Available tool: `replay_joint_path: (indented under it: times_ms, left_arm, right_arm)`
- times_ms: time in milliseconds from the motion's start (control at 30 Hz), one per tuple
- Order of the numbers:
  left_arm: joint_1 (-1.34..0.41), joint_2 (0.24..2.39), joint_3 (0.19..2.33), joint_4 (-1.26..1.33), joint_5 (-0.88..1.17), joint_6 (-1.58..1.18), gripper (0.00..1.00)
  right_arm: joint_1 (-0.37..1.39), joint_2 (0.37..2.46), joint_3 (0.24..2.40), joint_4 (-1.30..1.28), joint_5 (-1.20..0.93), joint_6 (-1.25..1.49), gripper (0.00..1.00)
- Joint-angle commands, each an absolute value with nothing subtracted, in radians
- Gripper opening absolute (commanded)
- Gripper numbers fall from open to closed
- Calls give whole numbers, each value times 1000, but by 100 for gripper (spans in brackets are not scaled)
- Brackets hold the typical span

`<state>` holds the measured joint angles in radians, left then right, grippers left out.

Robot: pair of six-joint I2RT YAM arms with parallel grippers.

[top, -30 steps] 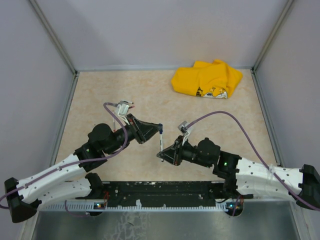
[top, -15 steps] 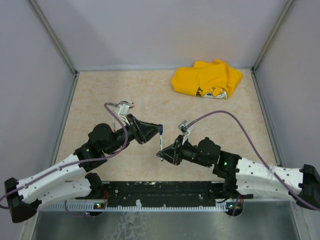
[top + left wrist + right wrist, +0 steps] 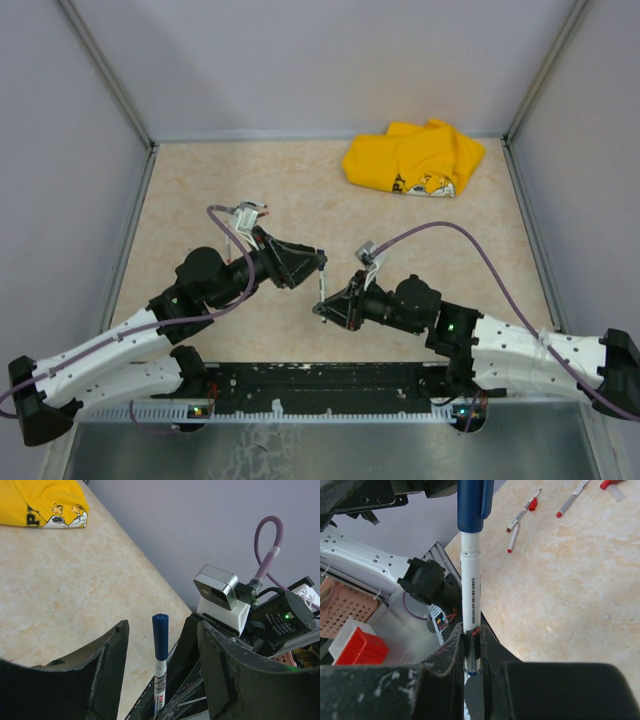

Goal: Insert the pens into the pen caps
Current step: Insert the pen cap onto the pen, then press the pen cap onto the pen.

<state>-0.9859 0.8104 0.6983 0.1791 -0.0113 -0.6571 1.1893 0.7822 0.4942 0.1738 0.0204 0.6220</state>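
A white-barrelled pen with a blue pen cap pushed on its top end stands upright in my right gripper, which is shut on the barrel's lower end. In the left wrist view the same blue cap stands between the fingers of my left gripper, which is open, with a gap on each side of the cap. From above, the pen bridges the left gripper and the right gripper at mid-table.
Several loose pens with red ends lie on the table beyond the held pen. A crumpled yellow cloth sits at the back right. Grey walls enclose the table on three sides.
My left gripper has opened and let go of the blue cap, which stays on the pen. The right gripper and pen have hardly moved.
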Motion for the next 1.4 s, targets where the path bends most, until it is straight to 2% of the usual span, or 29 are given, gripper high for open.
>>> replay_joint_path:
  times_ms: [0, 233, 600, 733, 1000, 1367]
  left_arm:
    - [-989, 806, 698, 192, -20, -663, 63]
    - [-988, 817, 703, 199, -19, -666, 55]
    - [-988, 820, 700, 208, -13, -669, 23]
    - [-988, 818, 697, 208, -10, -670, 15]
    - [-988, 818, 693, 206, -1, -672, 8]
    - [-988, 818, 683, 209, 22, -673, 6]
  right_arm:
    - [1190, 789, 561, 248, -12, 595, 0]
    - [1190, 818, 573, 261, -59, 584, 0]
    - [1190, 804, 574, 231, -11, 591, 0]
    - [1191, 798, 588, 198, 45, 599, 0]
    - [1190, 801, 611, 193, 94, 583, 0]
    - [1189, 824, 710, 147, 197, 508, 0]
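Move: Between the left hand's wide-open fingertips stands the blue pen cap, already on the pen's upper end, its middle about 1 cm ahead, 1 cm to the right and 1 cm below the hand point, with clear gaps either side. The white pen's middle hangs some 6 cm under that hand, also about 1 cm ahead and 1 cm right. The right hand still pinches the pen's lower end; from there the cap is straight above, roughly 8 cm up. Shifting the nearly upright pen back, left and up by just over 1 cm, the right hand brings the cap deeper between the open left fingers, which then shut and pinch it from both sides. The right hand, its grip kept, then goes forward nearly 2 cm, slightly right and up again, tipping a few degrees, to push the pen up into the cap; the left stays put until it rises about half a centimetre at the end. ##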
